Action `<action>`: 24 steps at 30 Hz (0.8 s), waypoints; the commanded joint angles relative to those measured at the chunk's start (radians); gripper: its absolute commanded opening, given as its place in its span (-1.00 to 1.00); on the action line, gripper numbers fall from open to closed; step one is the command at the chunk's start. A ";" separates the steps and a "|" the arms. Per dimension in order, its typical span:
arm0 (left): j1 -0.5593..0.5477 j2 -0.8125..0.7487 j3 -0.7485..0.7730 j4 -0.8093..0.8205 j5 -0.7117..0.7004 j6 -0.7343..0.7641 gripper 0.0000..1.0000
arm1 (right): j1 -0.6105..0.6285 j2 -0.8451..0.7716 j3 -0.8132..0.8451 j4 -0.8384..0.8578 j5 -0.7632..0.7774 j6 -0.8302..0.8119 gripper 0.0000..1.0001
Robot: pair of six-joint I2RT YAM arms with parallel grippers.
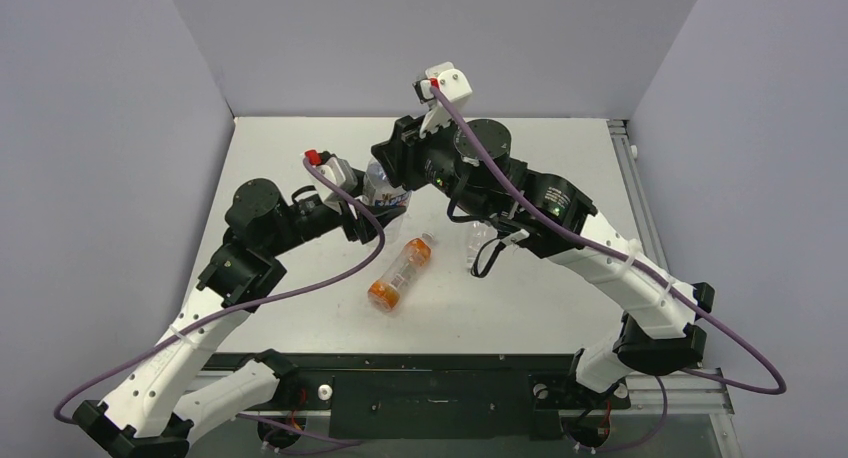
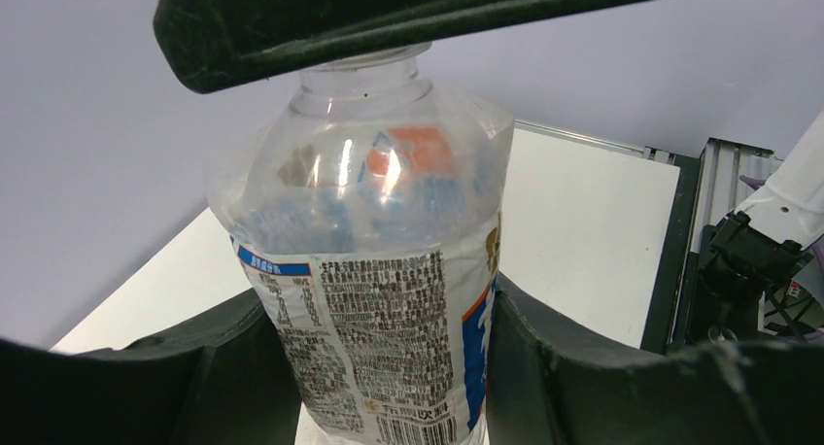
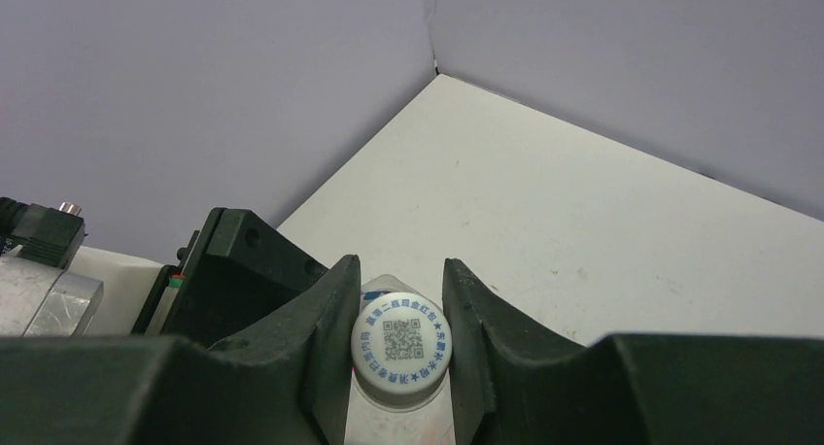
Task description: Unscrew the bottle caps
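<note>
A clear bottle (image 2: pixel 374 270) with a printed label stands upright, and my left gripper (image 2: pixel 389 367) is shut on its body, a finger on each side. In the top view this bottle (image 1: pixel 378 183) is left of the table's middle, with the left gripper (image 1: pixel 372 202) at it and the right gripper (image 1: pixel 393 164) above it. The bottle's whitish cap (image 3: pixel 401 346), printed with a blue code, sits between the right gripper's (image 3: pixel 400 304) fingers, which are shut on its sides. In the left wrist view a right finger (image 2: pixel 389 17) crosses the bottle's neck and hides the cap.
An orange bottle (image 1: pixel 400 275) lies on its side in the middle of the white table (image 1: pixel 560 308). Another clear bottle (image 1: pixel 476 243) lies partly under the right arm. Grey walls close the back and sides; a metal rail (image 1: pixel 628 168) runs along the right edge.
</note>
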 commanded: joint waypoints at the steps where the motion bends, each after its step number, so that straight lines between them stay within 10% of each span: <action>1: -0.004 -0.016 -0.001 0.014 0.003 -0.006 -0.70 | -0.002 -0.053 -0.009 0.056 -0.020 -0.014 -0.94; 4: -0.004 -0.020 -0.004 0.021 0.072 -0.043 -0.70 | -0.014 -0.081 -0.028 0.088 -0.090 -0.052 -1.00; 14: -0.002 -0.036 0.012 0.150 0.459 -0.307 -0.64 | -0.207 -0.201 -0.260 0.462 -0.997 0.094 -1.00; 24: -0.002 -0.017 0.033 0.141 0.486 -0.323 -0.71 | -0.216 -0.214 -0.299 0.473 -1.069 0.082 -0.94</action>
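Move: The white bottle cap is already pinched between the right hand's pads, right at its hand point, and stands some 9 cm above and 1 cm ahead of the left hand, which already grips the upright bottle's body. Far below on the table, the orange bottle lies about 9 cm ahead and 1 cm right of both hands, some 37 cm under the left and 45 under the right; the clear bottle lies about 23 cm ahead and 21 cm right of both, on the same table. Keeping the cap pinched and the bottle body gripped, the two hands twist against each other: the right turns about 45 degrees counter-clockwise while the left turns the bottle about 25 degrees clockwise. As they twist, both carry bottle and cap some 10 cm back towards the bases and a little up, neither gripper's opening changing and neither letting go. ##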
